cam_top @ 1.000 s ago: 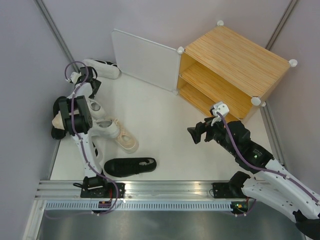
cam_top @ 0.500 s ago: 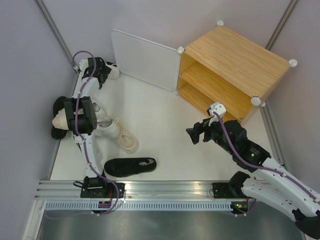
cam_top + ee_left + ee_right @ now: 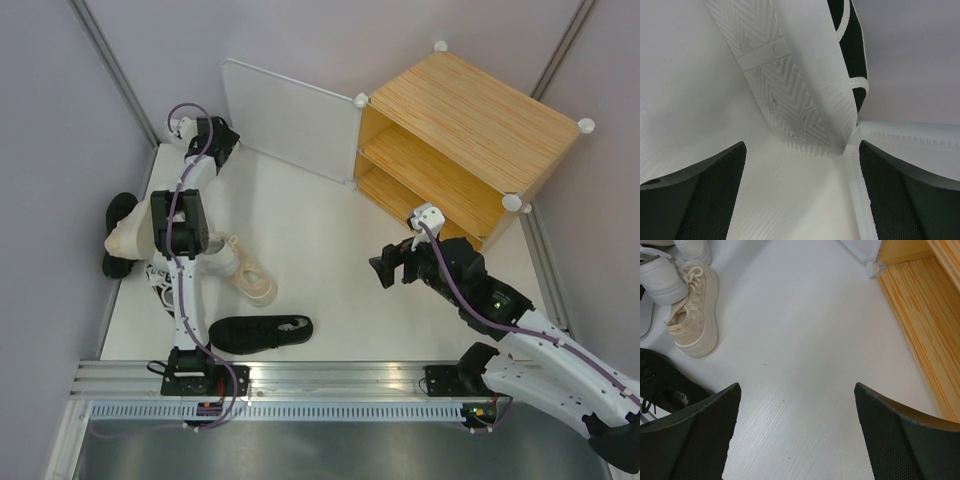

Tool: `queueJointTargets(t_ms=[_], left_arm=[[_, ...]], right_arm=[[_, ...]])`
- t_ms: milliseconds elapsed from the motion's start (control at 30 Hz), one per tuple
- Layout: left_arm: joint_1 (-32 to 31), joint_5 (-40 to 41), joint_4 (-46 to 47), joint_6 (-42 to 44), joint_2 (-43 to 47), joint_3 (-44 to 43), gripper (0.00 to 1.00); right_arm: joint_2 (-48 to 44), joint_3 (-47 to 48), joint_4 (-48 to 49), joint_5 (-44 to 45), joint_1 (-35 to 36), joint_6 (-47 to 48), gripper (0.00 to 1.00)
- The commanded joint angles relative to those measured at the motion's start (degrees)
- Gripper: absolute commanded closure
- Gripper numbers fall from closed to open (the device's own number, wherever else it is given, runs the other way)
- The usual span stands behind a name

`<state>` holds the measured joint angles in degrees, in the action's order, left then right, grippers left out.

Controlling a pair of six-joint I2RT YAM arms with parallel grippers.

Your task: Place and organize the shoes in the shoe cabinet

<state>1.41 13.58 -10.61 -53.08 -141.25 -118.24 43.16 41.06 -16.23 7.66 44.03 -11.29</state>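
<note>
My left gripper [image 3: 210,138] is reached into the far left corner and stands open [image 3: 802,148]. Just ahead of its fingertips a white shoe with black trim [image 3: 790,85] lies on its side against the wall, ribbed sole toward me, not touched. My right gripper [image 3: 384,270] hangs open [image 3: 797,388] over bare floor in front of the shoe cabinet [image 3: 470,130]. A cream shoe [image 3: 252,278] and a black shoe [image 3: 260,332] lie at the near left. White shoes [image 3: 215,255] are bunched beside the left arm.
The cabinet's white door panel [image 3: 290,120] stands swung open toward the left. A beige shoe [image 3: 125,238] and a dark one [image 3: 118,210] sit against the left wall. In the right wrist view the cream shoe [image 3: 692,322] and the cabinet's wooden shelf [image 3: 920,315] flank open floor.
The left arm has stretched farther into the far corner and its jaws have opened wider over the shoe there. The right gripper has drifted slightly left, still open.
</note>
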Motion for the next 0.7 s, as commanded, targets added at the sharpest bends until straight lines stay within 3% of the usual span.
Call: queueJointTargets(t_ms=[0, 333, 433, 600, 667], left_arm=[[-0.18, 3.37, 2.09, 0.78, -2.09, -4.37, 0.05], [-0.18, 5.49, 2.79, 2.63, -7.28, -9.55, 0.23], [-0.09, 6.45, 2.79, 3.24, -8.16, -9.82, 0.45], [1.05, 6.90, 0.86, 2.46, -8.25, -9.30, 0.61], [1.66, 7.94, -0.28, 2.10, -7.47, -8.86, 0.82]], right_arm=[[0.09, -0.28, 2.61, -0.10, 0.18, -0.49, 0.02], [0.26, -0.72, 2.43, 0.95, 0.18, -1.10, 0.02], [0.35, -0.72, 2.25, 1.22, 0.27, -1.19, 0.02], [1.05, -0.80, 2.25, 1.04, 0.27, -1.19, 0.02], [1.40, -0.80, 2.17, 0.87, 0.18, -1.19, 0.02]])
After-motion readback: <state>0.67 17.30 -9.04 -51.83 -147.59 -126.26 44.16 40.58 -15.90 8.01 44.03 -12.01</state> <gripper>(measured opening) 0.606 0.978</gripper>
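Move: The black-and-white shoe lies on its side along the back wall, sole towards the robot. Its middle is about 5 cm ahead of the left hand, 7 cm to its left and 3 cm below, with its right end almost between the open fingers. The middle of the opened cabinet door stands some 23 cm to the hand's right and 2 cm back; the cream shoe lies roughly 26 cm back and 24 cm left. From the right hand, the black-and-white shoe is about 48 cm ahead and 54 cm left. The left fingers close on the right end of the black-and-white shoe and pinch it, one finger on the sole side and the other on the upper side, stopping partly open on it. Meanwhile the hand eases forward about 2.5 cm, nearly level after a 1 cm dip that it mostly takes back, then holds in place. ##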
